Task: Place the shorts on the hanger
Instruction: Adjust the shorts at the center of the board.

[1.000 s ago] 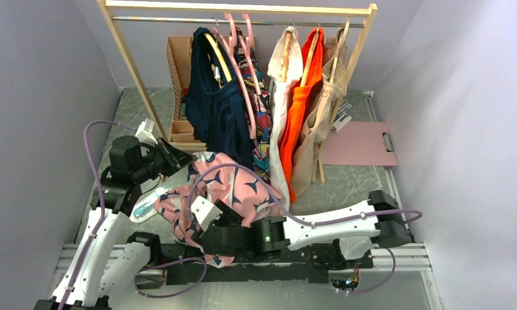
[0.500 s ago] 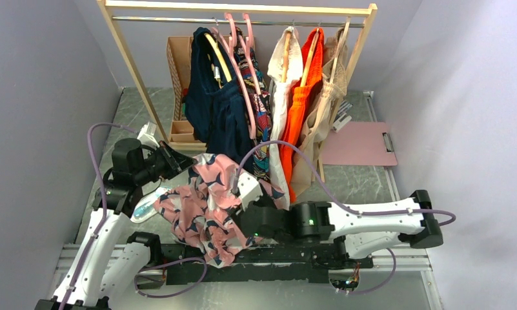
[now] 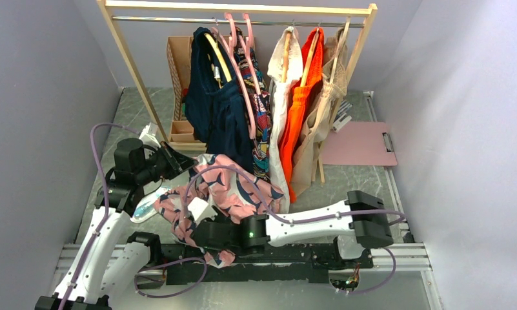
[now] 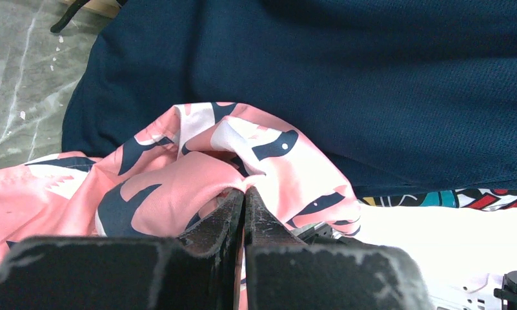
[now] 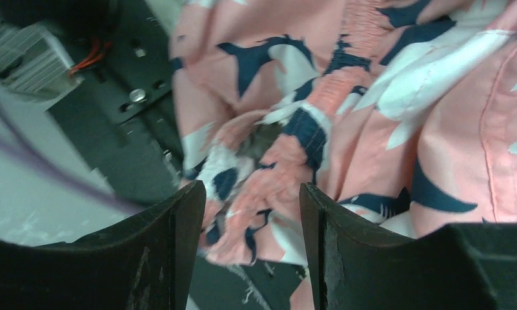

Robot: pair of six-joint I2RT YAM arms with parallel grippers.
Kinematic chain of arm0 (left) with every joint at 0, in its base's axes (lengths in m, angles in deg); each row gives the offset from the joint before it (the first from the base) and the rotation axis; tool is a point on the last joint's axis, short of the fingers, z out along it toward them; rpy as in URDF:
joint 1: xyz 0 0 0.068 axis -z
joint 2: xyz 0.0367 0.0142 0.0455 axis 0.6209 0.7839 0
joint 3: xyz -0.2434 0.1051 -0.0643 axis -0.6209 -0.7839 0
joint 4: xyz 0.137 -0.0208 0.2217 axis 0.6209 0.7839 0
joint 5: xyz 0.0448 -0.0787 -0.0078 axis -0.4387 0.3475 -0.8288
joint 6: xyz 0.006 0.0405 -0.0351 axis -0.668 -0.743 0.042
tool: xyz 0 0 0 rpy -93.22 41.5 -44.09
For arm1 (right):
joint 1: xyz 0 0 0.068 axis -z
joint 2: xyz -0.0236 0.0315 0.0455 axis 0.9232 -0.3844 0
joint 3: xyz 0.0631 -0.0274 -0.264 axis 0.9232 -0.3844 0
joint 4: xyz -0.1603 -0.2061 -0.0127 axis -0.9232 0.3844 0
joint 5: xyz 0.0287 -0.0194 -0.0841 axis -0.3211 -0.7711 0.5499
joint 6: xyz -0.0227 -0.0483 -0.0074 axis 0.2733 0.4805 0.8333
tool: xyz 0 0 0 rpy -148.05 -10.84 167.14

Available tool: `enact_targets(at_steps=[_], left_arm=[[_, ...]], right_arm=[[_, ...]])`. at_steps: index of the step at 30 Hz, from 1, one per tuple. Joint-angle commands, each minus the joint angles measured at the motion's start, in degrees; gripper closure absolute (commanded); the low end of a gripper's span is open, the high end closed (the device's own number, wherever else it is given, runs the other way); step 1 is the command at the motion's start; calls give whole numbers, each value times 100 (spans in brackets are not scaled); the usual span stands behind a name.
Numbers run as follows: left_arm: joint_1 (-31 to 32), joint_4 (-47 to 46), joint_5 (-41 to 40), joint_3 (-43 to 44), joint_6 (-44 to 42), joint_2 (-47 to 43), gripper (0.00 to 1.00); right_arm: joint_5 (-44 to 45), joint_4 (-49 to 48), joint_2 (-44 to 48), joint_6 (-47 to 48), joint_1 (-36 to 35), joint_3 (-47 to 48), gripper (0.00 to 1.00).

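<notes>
The shorts (image 3: 233, 188), pink with navy and white print, hang bunched between my two arms above the table's near edge. My left gripper (image 3: 190, 166) is shut on an upper fold of the shorts (image 4: 172, 197); in the left wrist view the jaws (image 4: 244, 192) meet with fabric pinched at their tips. My right gripper (image 3: 190, 227) is open low at the bundle's near side. In the right wrist view its fingers (image 5: 252, 190) straddle a gathered piece of the waistband (image 5: 275, 165) without closing on it. The pale-pink hanger (image 3: 244, 74) hangs on the rack's rail among the clothes.
A wooden rack (image 3: 243, 9) carries a navy garment (image 3: 213, 103), a multicolour one, and white, orange (image 3: 301, 97) and beige clothes. A wooden box (image 3: 177, 77) stands behind the rack's left leg. A pink clipboard (image 3: 359, 143) lies at right. The black mounting rail (image 3: 275, 255) runs under the shorts.
My right arm swung out to the right and came back left and low onto the shorts' near side, its jaws narrowing somewhat. The left gripper kept its hold and barely moved.
</notes>
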Motion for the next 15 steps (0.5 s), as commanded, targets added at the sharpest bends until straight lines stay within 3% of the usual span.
enact_targets(at_steps=[1, 11, 15], left_arm=[[48, -115, 45, -40, -26, -104, 93], [49, 56, 22, -23, -66, -218, 93], [44, 185, 3, 29, -104, -266, 93]], right_arm=[[87, -338, -260, -488, 350, 15, 41], [605, 155, -1163, -791, 478, 303, 37], [1099, 706, -1446, -1009, 491, 505, 47]])
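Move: The right hand's open fingers hang over the back-left part of the bunched shorts; the waistband stretch they go for lies about 5 cm ahead and some 8 cm below. The shorts' corner pinched by the left hand is roughly 17 cm ahead of the right hand, 2 cm to its right and about 6 cm higher, and the pencil case lies 7 cm ahead, 9 cm left and 12 cm below. From the left hand, that waistband stretch lies about 12 cm back, 2 cm left and 14 cm below. The right hand sinks some 7 cm onto the gathered waistband of the shorts, reaching forward about 4 cm as it goes, mostly early on, and then dropping nearly straight, its fingers staying a bit over half open. On the way the wrist swings about 10 degrees clockwise and tips the fingers a little steeper, so that one finger comes down on each side of the band, while the left hand all but stands still and keeps its shut pinch on the shorts' corner. ##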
